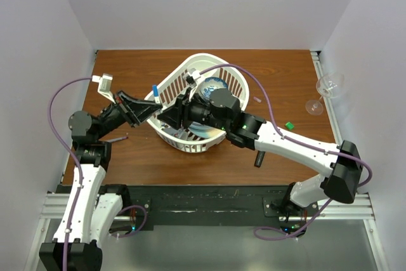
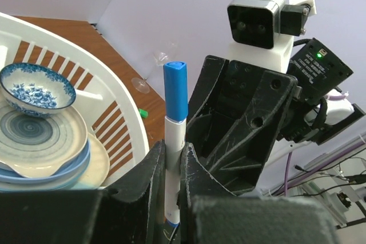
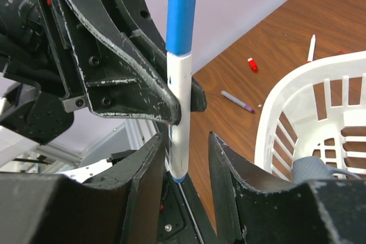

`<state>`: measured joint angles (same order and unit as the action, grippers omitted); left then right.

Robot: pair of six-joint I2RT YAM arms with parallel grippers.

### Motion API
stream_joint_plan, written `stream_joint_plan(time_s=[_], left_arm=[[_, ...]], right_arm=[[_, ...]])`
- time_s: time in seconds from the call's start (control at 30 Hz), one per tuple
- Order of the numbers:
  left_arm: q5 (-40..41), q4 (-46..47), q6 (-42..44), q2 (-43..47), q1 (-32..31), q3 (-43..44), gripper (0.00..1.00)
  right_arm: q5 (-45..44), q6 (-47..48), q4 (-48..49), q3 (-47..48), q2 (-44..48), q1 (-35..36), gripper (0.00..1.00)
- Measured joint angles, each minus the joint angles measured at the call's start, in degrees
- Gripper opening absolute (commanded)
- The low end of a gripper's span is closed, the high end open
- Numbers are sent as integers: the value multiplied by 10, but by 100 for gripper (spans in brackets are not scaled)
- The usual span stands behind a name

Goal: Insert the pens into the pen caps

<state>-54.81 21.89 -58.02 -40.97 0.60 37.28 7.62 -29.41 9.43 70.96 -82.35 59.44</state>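
My left gripper (image 2: 171,161) is shut on a white-barrelled pen (image 2: 173,135) and holds it upright, with its blue cap (image 2: 175,92) seated on top. In the top view the pen (image 1: 155,91) stands just left of the basket, in my left gripper (image 1: 151,110). My right gripper (image 3: 186,147) is open, its fingers on either side of the pen's lower end (image 3: 180,112); the pen sits close to its left finger with a gap on the right. A red cap (image 3: 252,64) and a green cap (image 1: 289,125) lie on the table.
A white basket (image 1: 219,68) holding blue-patterned bowls and plates (image 2: 35,87) stands mid-table. A purple pen (image 3: 237,101) and a thin white pen (image 3: 311,47) lie left of it. A black marker (image 1: 258,157) lies under my right arm. A wine glass (image 1: 327,90) lies at the right edge.
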Motion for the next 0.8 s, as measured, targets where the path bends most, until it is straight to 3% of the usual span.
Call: stream_joint_plan(time_s=[0.27, 0.3, 0.33, 0.43, 0.57, 0.7, 0.8], left_arm=[[-13, 55, -30, 0, -14, -9, 0], [-14, 59, -32, 0, -15, -10, 0], [-14, 63, -36, 0, -15, -13, 0], [-14, 73, -45, -2, -15, -16, 0], [-11, 64, -40, -4, -15, -15, 47], [-2, 15, -9, -4, -17, 3, 67], [0, 2, 1, -2, -18, 16, 74]], right_arm=[[26, -19, 18, 0, -1, -3, 36], [26, -22, 19, 0, -1, -3, 14], [28, -24, 21, 0, -2, -3, 4], [39, -30, 26, 0, -5, -3, 0], [40, -30, 28, -2, -5, -4, 0], [39, -24, 22, -13, 6, -4, 0], [40, -19, 17, -19, 19, -3, 0]])
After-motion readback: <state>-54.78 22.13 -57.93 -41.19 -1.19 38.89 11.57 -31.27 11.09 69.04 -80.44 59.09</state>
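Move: My left hand still holds the blue-capped pen upright, its middle 1 cm above the grip; my right fingertips wait roughly 3 cm below and 1 cm to the right of my left ones. From my right hand, the pen's middle is about 1 cm to the left and 4 cm above. From that hand too, the dish basket's middle is some 17 cm ahead, 10 cm right and 25 cm down; the purple pen is about 9 cm ahead, 20 cm left and 30 cm down. I bring the pen and my waiting right fingers together, both hands easing back and up about 1 cm, my left also drifting right. My right fingers shut and pinch the white barrel below my left grip. Then my left fingers spread wide to let go, nearly in place, while my right hand draws about 1 cm rightward with the pen. ##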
